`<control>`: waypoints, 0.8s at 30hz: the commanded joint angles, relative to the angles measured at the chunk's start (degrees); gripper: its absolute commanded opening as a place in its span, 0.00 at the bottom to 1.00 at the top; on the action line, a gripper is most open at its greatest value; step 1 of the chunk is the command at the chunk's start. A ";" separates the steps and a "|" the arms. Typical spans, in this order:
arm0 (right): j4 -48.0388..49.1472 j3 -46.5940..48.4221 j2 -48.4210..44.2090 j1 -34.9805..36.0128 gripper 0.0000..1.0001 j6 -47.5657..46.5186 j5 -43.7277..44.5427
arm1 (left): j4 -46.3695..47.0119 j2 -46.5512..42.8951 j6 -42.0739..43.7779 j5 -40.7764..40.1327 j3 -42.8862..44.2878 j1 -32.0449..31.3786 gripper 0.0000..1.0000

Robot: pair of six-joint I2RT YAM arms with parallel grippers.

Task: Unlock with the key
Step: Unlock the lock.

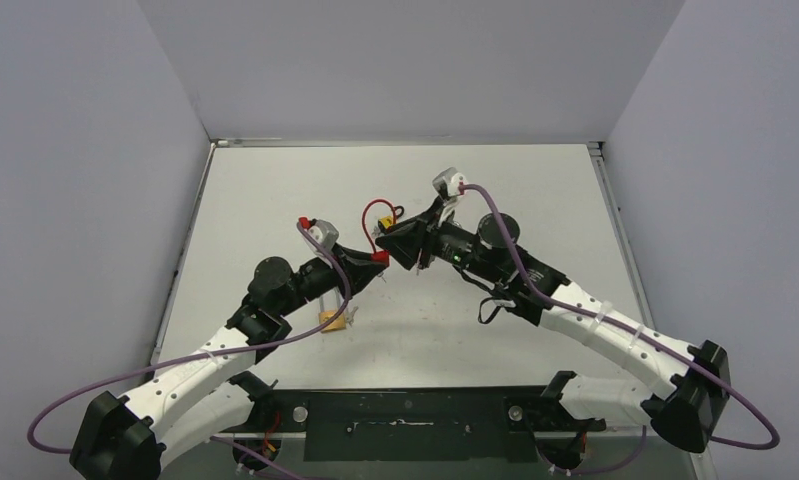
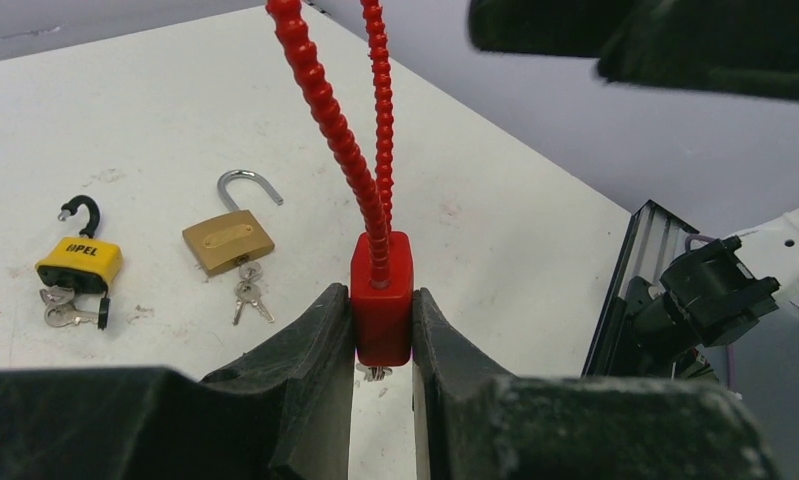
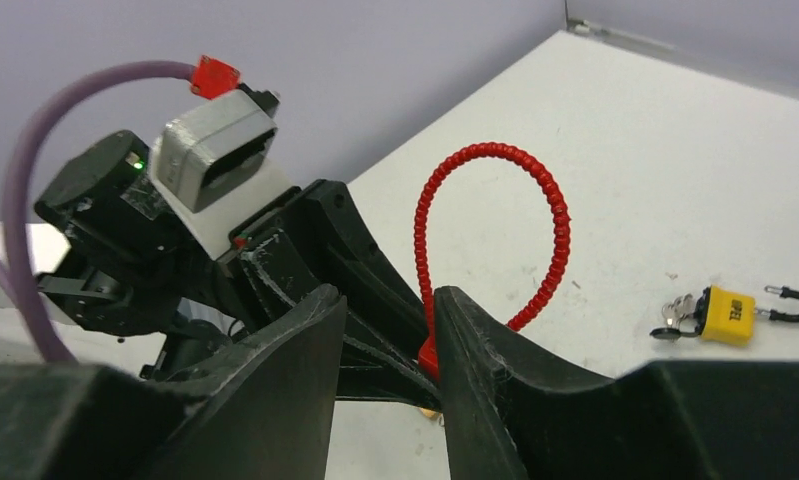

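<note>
A red padlock (image 2: 381, 300) with a long red ribbed cable shackle (image 2: 325, 110) stands upright between my left gripper's (image 2: 380, 296) fingers, which are shut on its body. A small silver key (image 2: 378, 373) pokes out below the lock's underside. In the top view the lock (image 1: 380, 257) is held above the table's middle, its cable (image 1: 369, 213) looping upward. My right gripper (image 3: 387, 300) sits close against the left one, jaws apart with nothing between them. The red lock body (image 3: 428, 357) shows just beside its right finger.
A brass padlock (image 2: 228, 240) with an open shackle and keys lies on the white table (image 2: 495, 230). A yellow padlock (image 2: 79, 263) with a black shackle and keys lies further left. A black rail (image 2: 615, 290) borders the table's edge.
</note>
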 commanded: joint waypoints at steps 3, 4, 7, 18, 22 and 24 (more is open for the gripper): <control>-5.07 5.86 6.02 1.12 0.39 -0.08 -0.03 | -0.06 -0.59 2.46 -0.41 3.25 -0.39 0.00; -5.52 6.23 6.63 1.15 0.39 0.21 0.18 | -0.08 -0.58 2.47 -0.33 3.20 -0.40 0.00; -6.44 7.07 8.49 1.36 0.41 0.54 0.09 | 0.22 -0.50 2.35 -0.03 3.01 -0.40 0.00; -4.87 6.78 9.28 1.78 0.00 0.45 4.20 | -0.46 -0.52 1.78 1.47 2.45 -0.48 0.00; 0.67 3.64 3.44 1.81 0.00 0.87 10.91 | 0.24 -1.39 1.47 3.19 0.17 -0.48 0.00; 3.91 1.91 0.90 1.72 0.00 0.91 13.94 | 0.24 -1.69 1.25 3.98 -0.57 -0.46 0.00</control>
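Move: The red lock hangs in the left fingers, its cable loop standing up. The open right hand goes for the loop's near leg just above the red body, about 3 cm to its left, 2 cm ahead and 6 cm below; the body sits some 3 cm beneath that spot. On the table, roughly 30 cm below, the yellow lock lies about 13 cm ahead and 1 cm left, the open brass lock 9 cm ahead and 8 cm right. From the left hand the leg is about 3 cm above, 1 cm ahead. The right hand sinks about 6.5 cm beside the raised cable loop while reaching some 3 cm left and 2 cm forward, the wrist tipping about 15 degrees so the fingers point lower, until its open fingertips straddle the cable leg just above the red lock's body. There the fingers shut and pinch the leg, then the hand eases back up and to the right by about a centimetre, while the left hand keeps its grip on the body and sinks only about 1 cm. ##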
